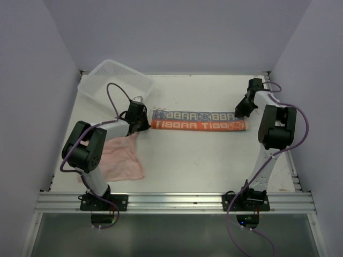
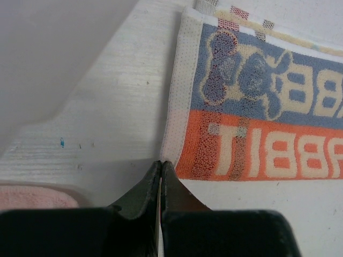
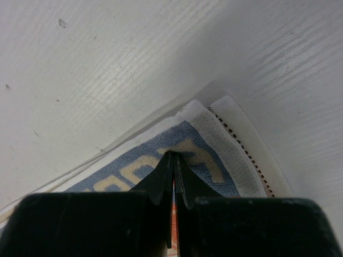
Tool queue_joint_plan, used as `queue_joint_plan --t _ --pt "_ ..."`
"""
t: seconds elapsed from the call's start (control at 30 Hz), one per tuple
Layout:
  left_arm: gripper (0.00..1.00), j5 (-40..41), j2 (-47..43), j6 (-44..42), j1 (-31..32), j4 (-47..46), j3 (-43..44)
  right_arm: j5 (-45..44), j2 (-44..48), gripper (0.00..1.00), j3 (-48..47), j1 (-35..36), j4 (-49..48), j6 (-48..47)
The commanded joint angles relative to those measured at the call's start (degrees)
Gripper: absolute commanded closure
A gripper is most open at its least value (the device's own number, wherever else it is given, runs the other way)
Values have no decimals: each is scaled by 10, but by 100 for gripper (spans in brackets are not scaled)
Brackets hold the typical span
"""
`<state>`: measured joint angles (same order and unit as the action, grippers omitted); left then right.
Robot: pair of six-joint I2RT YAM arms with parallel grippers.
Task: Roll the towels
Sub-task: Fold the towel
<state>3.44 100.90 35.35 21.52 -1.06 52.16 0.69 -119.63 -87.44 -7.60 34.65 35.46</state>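
The printed towel [image 1: 198,120] lies folded into a long strip across the middle of the table, blue lettering above an orange band. My left gripper [image 1: 142,125] is at its left end. In the left wrist view the left gripper [image 2: 161,163] is shut, pinching the near corner of the printed towel's [image 2: 257,107] pale hem. My right gripper [image 1: 239,113] is at the strip's right end. In the right wrist view the right gripper [image 3: 172,155] is shut on the printed towel's [image 3: 128,168] blue part, near its dotted white hem. The pink towel [image 1: 120,158] lies crumpled under the left arm.
A white mesh basket [image 1: 115,80] stands at the back left, just behind the left gripper. The enclosure walls run close along both sides. A corner of the pink towel [image 2: 27,197] shows beside the left fingers.
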Motion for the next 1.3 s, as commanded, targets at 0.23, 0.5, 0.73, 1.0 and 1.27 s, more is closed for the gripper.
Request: queue_joint_plan --t 0.23,0.5,0.73,1.0,1.27 --pt "91 10 -11 -5 -1 26 -19 19 -5 99 -28 -3 0 -25" --pt "49 -3 -56 -14 -1 21 -11 121 47 77 -39 -3 -12 -57" --pt "23 13 -98 -21 -1 62 22 90 126 70 1 -22 5 -58" --pt "17 -47 -138 -34 -1 56 43 56 165 69 55 -82 27 -67" --pt "8 -125 -176 -83 0 80 94 35 152 60 73 -105 32 -98"
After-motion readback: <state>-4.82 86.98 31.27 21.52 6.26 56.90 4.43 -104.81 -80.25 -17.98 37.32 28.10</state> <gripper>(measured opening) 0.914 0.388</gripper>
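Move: Both hands are shut down on the folded rabbit-print towel. Its middle lies about 20 cm to the right of the left hand and 3 cm ahead; the white basket is some 21 cm ahead and 14 cm left, the pink towel roughly 15 cm back and 14 cm left. From the right hand the rabbit-print towel's middle is some 17 cm left and 3 cm back, and its right end 3 cm right and 3 cm back. The left fingers spread wide off the rabbit-print towel's left edge near the near corner, and that hand climbs about 11 cm almost straight up, easing a couple of centimetres to the right late on while its fingertips tilt up about 10 degrees. Meanwhile the right hand edges forward and left as its fingers start to part, lifts some 9 cm clear of the towel near its far right corner, then swings right and back and sinks a few centimetres, ending about 6 cm right and 5 cm back of its start with fingers less than half open. ##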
